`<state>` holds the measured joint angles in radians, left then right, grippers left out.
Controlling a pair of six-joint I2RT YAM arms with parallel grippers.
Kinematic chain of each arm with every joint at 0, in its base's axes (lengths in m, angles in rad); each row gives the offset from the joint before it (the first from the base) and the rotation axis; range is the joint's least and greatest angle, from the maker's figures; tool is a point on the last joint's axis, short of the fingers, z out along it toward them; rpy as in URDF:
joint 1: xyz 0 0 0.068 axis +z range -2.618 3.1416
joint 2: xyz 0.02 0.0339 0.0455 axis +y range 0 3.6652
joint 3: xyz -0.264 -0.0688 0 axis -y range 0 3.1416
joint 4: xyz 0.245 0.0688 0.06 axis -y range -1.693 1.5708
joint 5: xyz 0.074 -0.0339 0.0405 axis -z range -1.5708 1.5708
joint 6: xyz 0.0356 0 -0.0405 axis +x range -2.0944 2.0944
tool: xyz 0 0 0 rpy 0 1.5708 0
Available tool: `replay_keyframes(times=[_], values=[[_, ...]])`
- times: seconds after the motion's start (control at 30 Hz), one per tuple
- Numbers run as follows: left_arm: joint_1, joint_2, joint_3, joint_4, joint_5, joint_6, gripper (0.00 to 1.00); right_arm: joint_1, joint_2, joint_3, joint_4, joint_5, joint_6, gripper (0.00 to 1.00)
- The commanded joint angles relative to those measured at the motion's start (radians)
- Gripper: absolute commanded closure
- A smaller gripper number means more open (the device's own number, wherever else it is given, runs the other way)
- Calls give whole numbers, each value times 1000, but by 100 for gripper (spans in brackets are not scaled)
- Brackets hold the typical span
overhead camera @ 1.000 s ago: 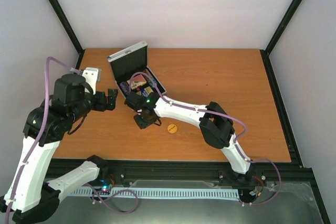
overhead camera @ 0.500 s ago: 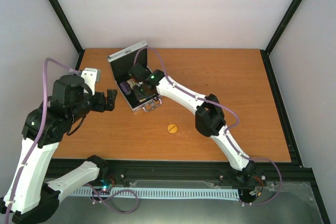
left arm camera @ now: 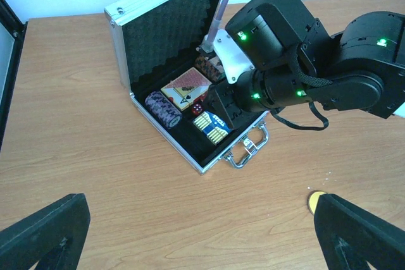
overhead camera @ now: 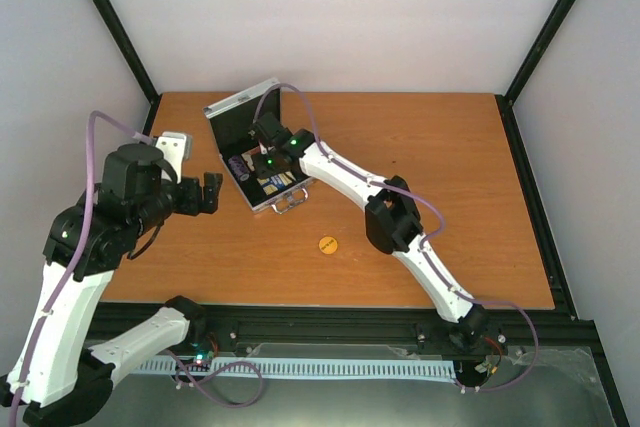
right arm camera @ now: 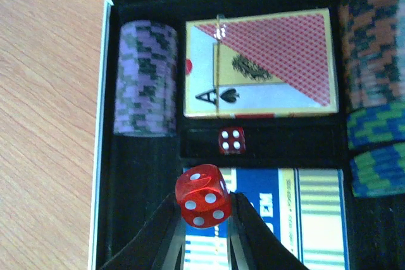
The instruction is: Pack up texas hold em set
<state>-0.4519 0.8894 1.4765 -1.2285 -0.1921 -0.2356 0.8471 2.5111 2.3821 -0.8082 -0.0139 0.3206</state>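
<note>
The silver case (overhead camera: 226,109) lies open at the table's back left, lid up. Over its black tray hangs my right gripper (right arm camera: 204,218), shut on a red die (right arm camera: 202,197). Below it in the tray lie a second red die (right arm camera: 231,140), a red-backed card deck (right arm camera: 259,64), a blue card deck (right arm camera: 297,213), a purple chip stack (right arm camera: 148,77) and orange and blue chip stacks (right arm camera: 376,112). The orange round button (overhead camera: 328,244) rests on the table in front of the case. My left gripper (overhead camera: 208,192) stays open left of the case, holding nothing.
The case's handle (left arm camera: 248,149) points toward the near edge. A white camera mount sits on my left arm's wrist. The right arm (overhead camera: 345,179) reaches diagonally across the table's middle.
My right gripper has travelled from the table in front of the case, near the orange button, up and back over the open tray, carrying the red die. The left arm has not moved.
</note>
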Motion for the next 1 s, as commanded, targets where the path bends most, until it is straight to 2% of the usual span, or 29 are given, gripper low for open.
replay_keyframes(times=[0.0,0.57,0.97], values=[[-1,12,-1,-2,-6,-9,0,-2,42,51,75,-7,-19,91],[-1,37,-23,-7,-2,-21,0,-56,123,61,146,-26,0,91],[-1,66,-35,25,9,-22,0,-75,159,72,131,-75,-7,89]])
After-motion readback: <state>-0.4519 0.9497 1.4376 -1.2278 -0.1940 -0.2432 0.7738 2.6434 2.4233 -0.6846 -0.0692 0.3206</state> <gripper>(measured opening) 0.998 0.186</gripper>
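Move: The right hand, still pinching a red die, hangs inside the case; the free end of the slot it is taken to lies about 5 cm ahead, 1 cm right and 8 cm down, and the other die lies in that slot 3 cm ahead and 2 cm left. The card deck is 8 cm ahead, 2 cm left; the blue-yellow box 1 cm back, 2 cm right. The slot is some 20 cm ahead, 9 cm right and 34 cm below the left hand. The right hand carries the pinched die forward and down, nearly 5 cm each way, away from above the blue-yellow box towards the free end of the slot at the deck's near edge, sinking first and then going on forward almost level, its grip kept. Meanwhile the open, empty left hand eases some 3 cm down and slightly forward, tipping about 5 degrees further down. ##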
